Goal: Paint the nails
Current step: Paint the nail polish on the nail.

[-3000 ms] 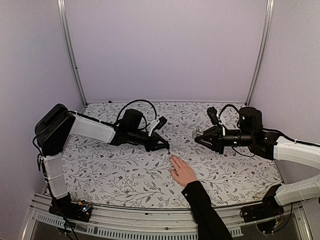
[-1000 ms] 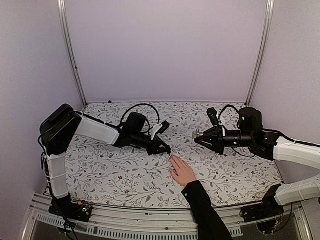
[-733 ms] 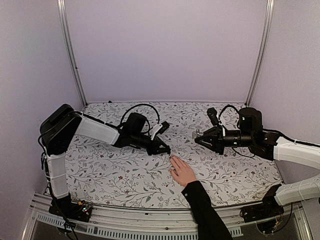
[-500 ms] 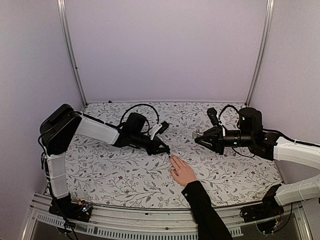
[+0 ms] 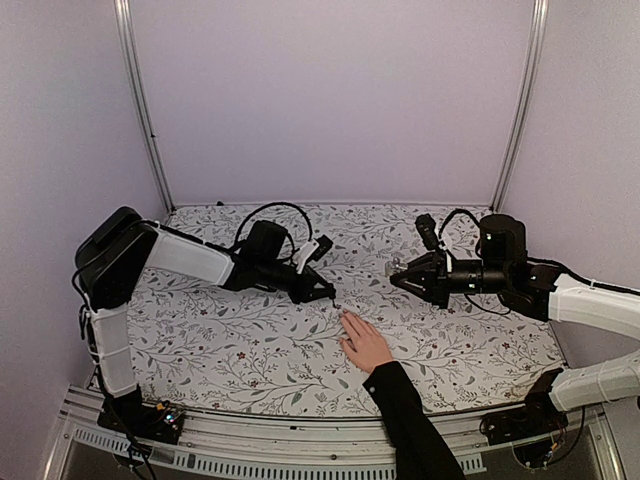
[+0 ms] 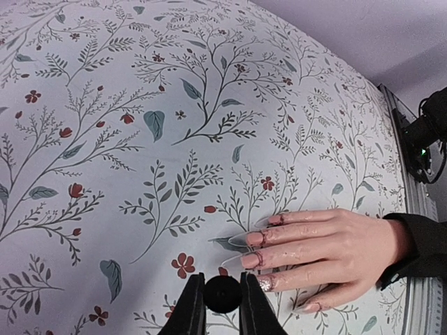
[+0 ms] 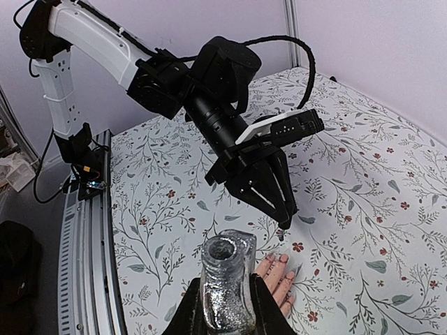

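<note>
A light-skinned hand [image 5: 366, 346] in a black sleeve lies flat on the flowered tablecloth, fingers pointing left. Its nails [image 6: 249, 260] are long and pale, with reddish smears at their bases; one nail [image 6: 265, 284] glitters. My left gripper [image 6: 223, 307] is shut on a round black brush cap [image 6: 223, 294], hovering just left of the fingertips. In the top view that left gripper [image 5: 329, 296] points down at the cloth a little above the fingers. My right gripper [image 7: 225, 310] is shut on an open glittery polish bottle [image 7: 227, 269], held off to the right, apart from the hand.
The flowered cloth [image 5: 240, 350] covers the whole table, with lilac walls on three sides. A metal rail [image 5: 280, 440] runs along the near edge. The left arm's black cable [image 5: 270, 208] loops above its wrist.
My left arm has drawn back slightly to the left, with the brush cap still near the fingertips. The hand and the right arm have stayed still.
</note>
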Controlling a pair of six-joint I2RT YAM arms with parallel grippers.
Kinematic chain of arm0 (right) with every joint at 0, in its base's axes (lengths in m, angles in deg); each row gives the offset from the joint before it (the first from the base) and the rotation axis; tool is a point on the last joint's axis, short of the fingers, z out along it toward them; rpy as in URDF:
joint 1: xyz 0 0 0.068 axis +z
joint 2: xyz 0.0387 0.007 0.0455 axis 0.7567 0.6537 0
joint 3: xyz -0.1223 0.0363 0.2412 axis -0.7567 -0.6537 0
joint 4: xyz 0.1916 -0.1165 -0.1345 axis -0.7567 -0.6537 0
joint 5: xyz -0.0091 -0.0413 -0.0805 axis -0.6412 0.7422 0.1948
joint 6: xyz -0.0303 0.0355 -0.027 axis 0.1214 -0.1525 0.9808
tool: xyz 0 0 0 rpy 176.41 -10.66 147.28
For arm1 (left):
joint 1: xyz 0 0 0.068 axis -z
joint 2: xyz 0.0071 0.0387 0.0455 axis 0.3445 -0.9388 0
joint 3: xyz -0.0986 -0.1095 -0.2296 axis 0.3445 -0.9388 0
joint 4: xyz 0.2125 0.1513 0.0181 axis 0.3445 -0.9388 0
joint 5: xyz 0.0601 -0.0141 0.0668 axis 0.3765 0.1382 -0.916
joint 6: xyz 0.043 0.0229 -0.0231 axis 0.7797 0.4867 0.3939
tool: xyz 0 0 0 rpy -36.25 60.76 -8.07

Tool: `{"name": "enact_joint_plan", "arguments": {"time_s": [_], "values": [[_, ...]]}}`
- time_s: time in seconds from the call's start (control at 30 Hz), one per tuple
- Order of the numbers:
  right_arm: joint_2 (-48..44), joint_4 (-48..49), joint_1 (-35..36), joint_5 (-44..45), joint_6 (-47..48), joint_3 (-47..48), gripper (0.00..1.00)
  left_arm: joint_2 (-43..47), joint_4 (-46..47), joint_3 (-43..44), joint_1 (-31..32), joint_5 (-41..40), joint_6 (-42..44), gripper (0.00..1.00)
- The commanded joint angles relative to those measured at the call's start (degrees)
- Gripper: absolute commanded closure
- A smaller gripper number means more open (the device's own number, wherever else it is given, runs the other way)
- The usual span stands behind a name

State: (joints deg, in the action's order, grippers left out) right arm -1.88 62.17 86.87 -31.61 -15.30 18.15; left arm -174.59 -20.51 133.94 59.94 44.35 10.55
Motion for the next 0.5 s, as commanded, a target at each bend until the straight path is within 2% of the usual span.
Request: {"name": "enact_joint_plan", "arguments": {"time_s": [0.0,0.47], "values": [[-1.3,1.0,-0.4,0.0,-0.3,-0.1,1.0,3.9,1.9,-0.8,-1.0,-0.5,0.0,1.0],[-1.5,0.9,-0.4,0.0,-0.3,-0.2,1.0,9.9,7.9,-4.8,-2.0,0.4,-0.6,1.0]]}}
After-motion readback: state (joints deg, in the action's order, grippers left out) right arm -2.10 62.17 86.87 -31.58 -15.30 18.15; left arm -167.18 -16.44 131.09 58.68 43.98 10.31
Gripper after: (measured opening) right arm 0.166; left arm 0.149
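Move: The left gripper holds the brush by its black cap; the index fingernail is roughly 3 cm back, 3 cm to its right and 6 cm below. The middle fingernail sits about 2 cm farther right and 1 cm farther out than that nail. The bottle in the right gripper is some 14 cm right of the left gripper, 8 cm back and 15 cm higher. From the right gripper the index nail lies about 6 cm ahead, 12 cm left and 21 cm down. Lift the left gripper almost straight up, about 5.5 cm, taking the brush away from the index fingernail and the person's fingertips. Keep the fingers closed on the black cap and tilt the wrist just under 10 degrees, so that the gripper points a little less steeply down. Keep the bottle still in the right gripper. ##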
